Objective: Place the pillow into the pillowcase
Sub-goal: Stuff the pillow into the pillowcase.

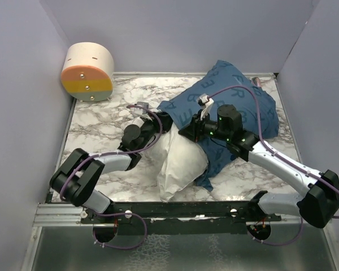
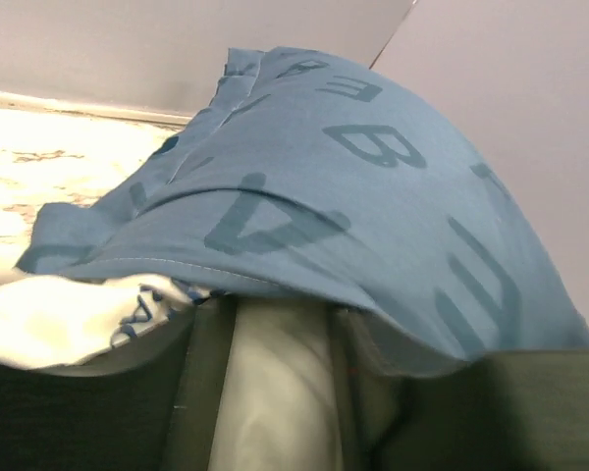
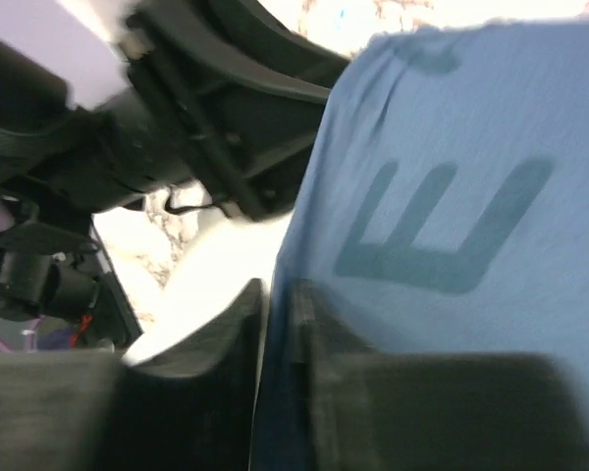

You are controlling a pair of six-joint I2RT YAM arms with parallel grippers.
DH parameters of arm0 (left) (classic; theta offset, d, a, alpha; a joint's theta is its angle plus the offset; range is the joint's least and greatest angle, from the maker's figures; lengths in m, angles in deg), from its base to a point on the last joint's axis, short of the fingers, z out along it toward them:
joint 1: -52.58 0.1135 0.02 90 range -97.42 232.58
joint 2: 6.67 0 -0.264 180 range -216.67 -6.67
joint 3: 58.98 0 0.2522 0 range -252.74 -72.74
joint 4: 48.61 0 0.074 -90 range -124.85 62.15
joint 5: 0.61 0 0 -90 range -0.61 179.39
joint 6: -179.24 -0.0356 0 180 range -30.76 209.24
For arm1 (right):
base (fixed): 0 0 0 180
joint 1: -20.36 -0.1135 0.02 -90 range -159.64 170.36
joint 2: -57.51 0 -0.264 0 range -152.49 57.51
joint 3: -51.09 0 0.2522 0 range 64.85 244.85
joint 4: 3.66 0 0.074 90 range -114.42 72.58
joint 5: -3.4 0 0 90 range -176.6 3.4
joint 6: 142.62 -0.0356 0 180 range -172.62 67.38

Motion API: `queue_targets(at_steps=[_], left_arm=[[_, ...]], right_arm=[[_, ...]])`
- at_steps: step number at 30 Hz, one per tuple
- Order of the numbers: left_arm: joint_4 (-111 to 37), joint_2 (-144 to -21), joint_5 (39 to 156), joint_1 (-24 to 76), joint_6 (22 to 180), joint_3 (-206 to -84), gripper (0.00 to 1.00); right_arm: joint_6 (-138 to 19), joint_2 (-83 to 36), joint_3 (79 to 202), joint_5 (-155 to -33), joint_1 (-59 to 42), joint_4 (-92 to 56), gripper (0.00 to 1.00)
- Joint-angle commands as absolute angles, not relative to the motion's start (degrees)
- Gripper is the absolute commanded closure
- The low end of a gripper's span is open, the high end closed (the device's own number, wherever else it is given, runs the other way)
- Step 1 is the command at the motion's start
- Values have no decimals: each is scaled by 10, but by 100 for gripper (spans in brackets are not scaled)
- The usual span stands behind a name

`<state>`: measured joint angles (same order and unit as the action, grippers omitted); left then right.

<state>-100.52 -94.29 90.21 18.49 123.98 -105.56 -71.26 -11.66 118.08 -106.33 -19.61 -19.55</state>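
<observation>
The white pillow (image 1: 181,164) lies mid-table with its far part inside the dark blue lettered pillowcase (image 1: 237,93); its near end sticks out bare. My left gripper (image 1: 161,121) is at the case's left hem. In the left wrist view the left gripper (image 2: 275,314) stands open, with pale pillow (image 2: 275,392) in the gap and the pillowcase (image 2: 373,196) draped over the tips. My right gripper (image 1: 193,127) reaches in from the right. In the right wrist view the right gripper (image 3: 278,304) is slightly open around a thin fold of pillowcase (image 3: 452,196), with pillow (image 3: 211,270) to its left.
A round cream and orange drum (image 1: 88,72) stands at the back left corner of the marble table (image 1: 101,121). Lilac walls close in the left, back and right. A metal rail (image 1: 158,212) runs along the near edge. The left arm (image 3: 177,128) reaches in close beside the right gripper.
</observation>
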Motion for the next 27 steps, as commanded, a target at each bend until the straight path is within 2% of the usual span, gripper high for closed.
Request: queue_targets(at_steps=[1, 3, 4, 9, 13, 18, 21, 22, 24, 27], left_arm=[[-929, -837, 903, 206, 1168, -994, 42], [-774, -749, 889, 207, 1138, -994, 31], [-697, -706, 889, 207, 1125, -1004, 29], [-393, -518, 908, 209, 1124, -1045, 25], [-254, -399, 976, 209, 1173, -1064, 23], [-251, -384, 1120, 208, 1262, -1043, 20], [-271, -372, 1157, 205, 1289, -1035, 17], [-288, -366, 1170, 205, 1309, -1031, 15], [-321, -364, 1210, 203, 1355, -1025, 3], [-304, -371, 1190, 175, 1369, -1020, 1]], right_arm=[[-726, -134, 1150, -1109, -185, -234, 66], [-710, -131, 1163, -1120, -178, -232, 50], [-703, -131, 1177, -1128, -175, -231, 45], [-671, -119, 1241, -1169, -167, -243, 25], [-664, -81, 1264, -1190, -167, -244, 13], [-667, -26, 1242, -1166, -166, -252, 12], [-679, -4, 1216, -1147, -165, -264, 12], [-684, 2, 1207, -1145, -162, -269, 12], [-692, 13, 1191, -1134, -158, -284, 12], [-697, 35, 1165, -1107, -154, -300, 13]])
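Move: Out at the case's mouth, the left hand has the bare pillow's middle about 16 cm back, 4 cm to its right and some 8 cm below. From the right hand, nipping the pillowcase rim, that bare pillow lies about 10 cm back, 2 cm left and 8 cm down. The pillowcase body is centred roughly 10 cm ahead of the right hand, 20 cm to its right and 6 cm below. Opening wide, the left hand comes free of the bunched pillow at the case mouth, arcs back some 20 cm and a little left, rising about 6 cm then sinking, towards the pillow's near part, its fingers tipping down and swinging clockwise. The right fingers open off the case rim; that hand dips slightly, lifts away to end about 8 cm higher, and eases back and right. ##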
